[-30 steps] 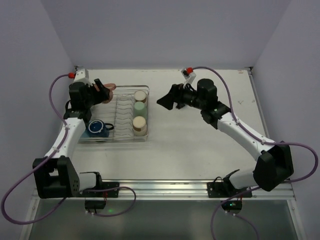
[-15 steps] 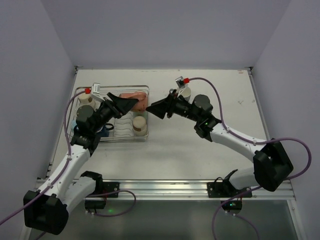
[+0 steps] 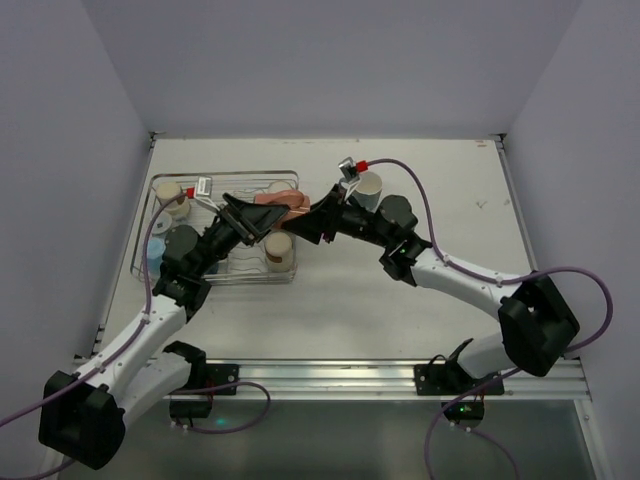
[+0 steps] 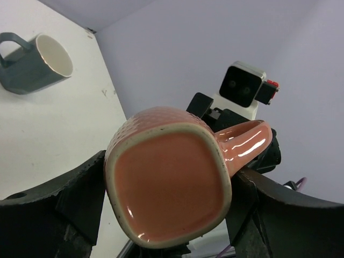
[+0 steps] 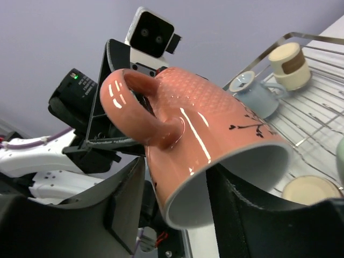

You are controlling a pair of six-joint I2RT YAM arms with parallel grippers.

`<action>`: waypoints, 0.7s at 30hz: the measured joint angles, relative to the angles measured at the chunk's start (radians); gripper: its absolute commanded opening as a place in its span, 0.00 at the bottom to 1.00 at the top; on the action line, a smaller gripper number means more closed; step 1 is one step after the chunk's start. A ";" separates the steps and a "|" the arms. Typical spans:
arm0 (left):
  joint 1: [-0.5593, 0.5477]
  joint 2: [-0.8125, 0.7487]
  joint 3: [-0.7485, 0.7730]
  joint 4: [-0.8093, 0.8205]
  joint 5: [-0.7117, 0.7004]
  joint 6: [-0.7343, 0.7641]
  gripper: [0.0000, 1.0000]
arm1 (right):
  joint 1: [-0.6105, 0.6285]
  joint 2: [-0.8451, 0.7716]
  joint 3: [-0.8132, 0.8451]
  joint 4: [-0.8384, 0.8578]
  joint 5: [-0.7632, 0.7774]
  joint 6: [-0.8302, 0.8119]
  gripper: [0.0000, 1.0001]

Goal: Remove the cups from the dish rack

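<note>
A salmon pink mug (image 3: 280, 203) hangs on its side over the right end of the dish rack (image 3: 215, 276). My left gripper (image 3: 262, 213) is shut on it, with fingers on both sides of its square base (image 4: 169, 185). My right gripper (image 3: 305, 216) meets it from the right. Its jaws straddle the mug's (image 5: 215, 123) rim below the handle, and a slim gap shows at the left finger (image 5: 121, 207). In the rack stand a beige tumbler (image 3: 280, 250), a second beige tumbler (image 3: 168, 192) and a light blue mug (image 5: 255, 97). A grey-teal mug (image 3: 368, 185) stands on the table.
The grey-teal mug (image 4: 32, 62) stands just behind my right forearm, right of the rack. White walls close in the table on the left, back and right. The rack's upright wires (image 5: 322, 107) run under both grippers.
My left arm swung the pink mug from the rack's far left corner to over its right end. My right gripper came in from the right and its jaws narrowed around the mug's rim.
</note>
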 measured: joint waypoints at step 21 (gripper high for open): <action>-0.057 -0.154 0.237 -0.553 -0.181 0.457 1.00 | -0.186 -0.175 -0.038 -0.272 0.031 -0.067 0.00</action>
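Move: The orange cup, still gripped by the left hand, sits about 5 cm right and 2 cm ahead of it at its own height. From the open right hand the same cup is some 4 cm left and 4 cm ahead, rim towards it. From the right hand, the mint cup in the rack is roughly 8 cm left, 10 cm ahead and 15 cm down; the grey cup on the table is some 18 cm right, 20 cm ahead and 22 cm down. Right fingers pinch the orange cup's rim, left fingers open wide, then the right hand retreats 8 cm right and forward. ##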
